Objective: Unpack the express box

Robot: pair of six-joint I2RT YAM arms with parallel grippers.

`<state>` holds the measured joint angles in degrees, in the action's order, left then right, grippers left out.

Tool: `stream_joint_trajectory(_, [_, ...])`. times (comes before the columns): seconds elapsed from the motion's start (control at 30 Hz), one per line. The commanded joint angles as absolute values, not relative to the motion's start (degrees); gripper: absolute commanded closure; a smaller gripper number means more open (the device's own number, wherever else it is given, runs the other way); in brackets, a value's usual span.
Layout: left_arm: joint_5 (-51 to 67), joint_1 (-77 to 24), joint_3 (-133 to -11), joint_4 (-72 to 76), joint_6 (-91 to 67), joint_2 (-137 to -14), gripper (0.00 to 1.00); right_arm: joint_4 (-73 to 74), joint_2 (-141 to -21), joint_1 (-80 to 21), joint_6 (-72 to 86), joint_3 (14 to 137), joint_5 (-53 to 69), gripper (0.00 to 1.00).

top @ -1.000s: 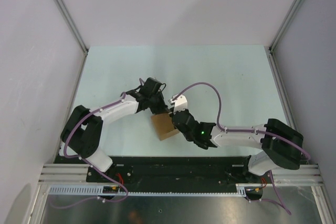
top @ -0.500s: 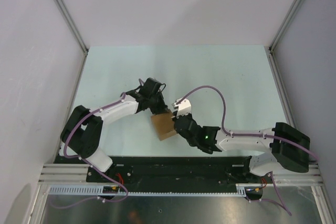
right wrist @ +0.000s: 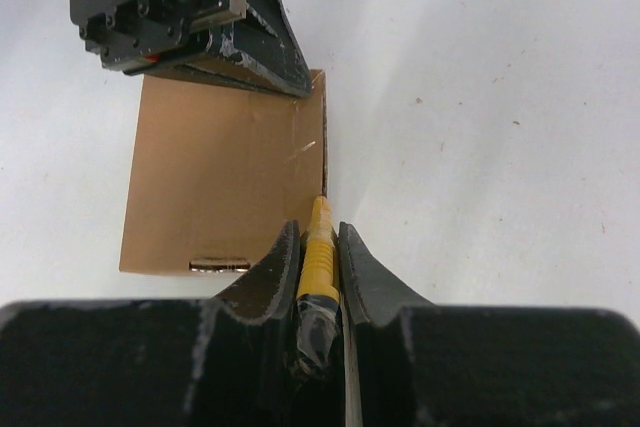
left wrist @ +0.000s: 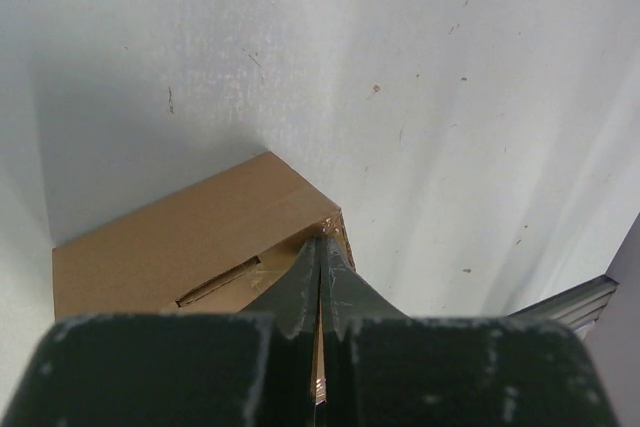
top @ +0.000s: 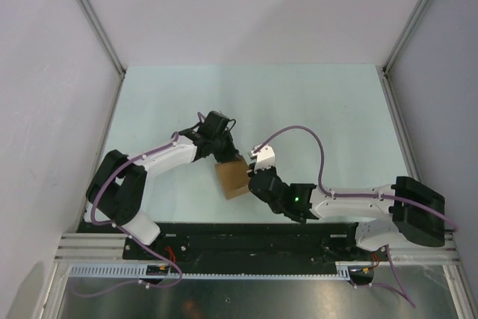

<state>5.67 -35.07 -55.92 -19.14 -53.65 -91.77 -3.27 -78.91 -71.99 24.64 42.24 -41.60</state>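
Observation:
The express box (top: 231, 179), a small brown cardboard cube, sits on the table between both arms. My left gripper (left wrist: 321, 242) is shut, its tips resting on the box (left wrist: 190, 237) at a taped top corner. In the top view the left gripper (top: 223, 158) is at the box's far edge. My right gripper (right wrist: 318, 230) is shut on a yellow utility knife (right wrist: 319, 252), whose tip touches the right-hand edge of the box (right wrist: 225, 187). From above, the right gripper (top: 252, 177) stands against the box's right side.
The pale table (top: 321, 110) is walled by grey panels left, right and behind. A black base rail (top: 246, 237) runs along the near edge. A short slot shows on the box's near edge.
The right wrist has slid a little nearer along the box's right side with the knife. Left gripper and box have stayed put.

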Motion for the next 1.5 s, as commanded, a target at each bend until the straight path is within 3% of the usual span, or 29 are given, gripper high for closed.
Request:
stream_joint_trajectory(0.0, [2.3, -35.3, -51.8, -25.9, -52.9, -97.5, 1.00, 1.8, -76.3, -74.2, 28.5, 41.1, -36.6, 1.00])
stream_joint_trajectory(0.53, [2.3, -35.4, -51.3, -25.9, -53.9, -98.2, 1.00, 8.4, -71.5, -74.4, 33.8, 40.9, -30.9, 1.00])
stream_joint_trajectory(0.93, [2.5, -35.3, -51.3, -25.8, -53.6, -98.8, 1.00, 8.6, -75.2, -74.5, 35.6, 40.9, -29.5, 1.00])
stream_joint_trajectory(1.13, [3.5, -35.4, -52.1, -25.9, -51.9, -97.6, 1.00, 3.5, -71.6, -74.5, 28.3, 42.7, -30.8, 1.00])
stream_joint_trajectory(1.47, [4.7, -35.3, -55.1, -25.9, -47.5, -91.8, 0.98, 7.5, -65.7, -70.2, 19.9, 52.0, -33.6, 1.00])
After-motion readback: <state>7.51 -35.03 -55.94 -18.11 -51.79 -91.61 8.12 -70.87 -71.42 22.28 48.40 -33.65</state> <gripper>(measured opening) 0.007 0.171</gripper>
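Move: The right gripper holds the yellow knife with its tip on the right-hand edge of the express box, whose middle lies about 3 cm ahead of this hand, 5 cm to its left and 7 cm below. The left fingertips, on the box's far right corner, are roughly 8 cm ahead of the right hand, 3 cm left and 5 cm lower. From the left hand, the box's middle is some 6 cm back, 2 cm left and 3 cm below. Keep the shut left fingers on the far right corner of the box while the right gripper draws the knife back along the right-hand edge, about 2.5 cm towards the robot and slightly right, tilting the fingers a little further down. Pause there, then raise the right hand quickly some 5 cm to bring the blade clear, keeping the grip on the knife. ##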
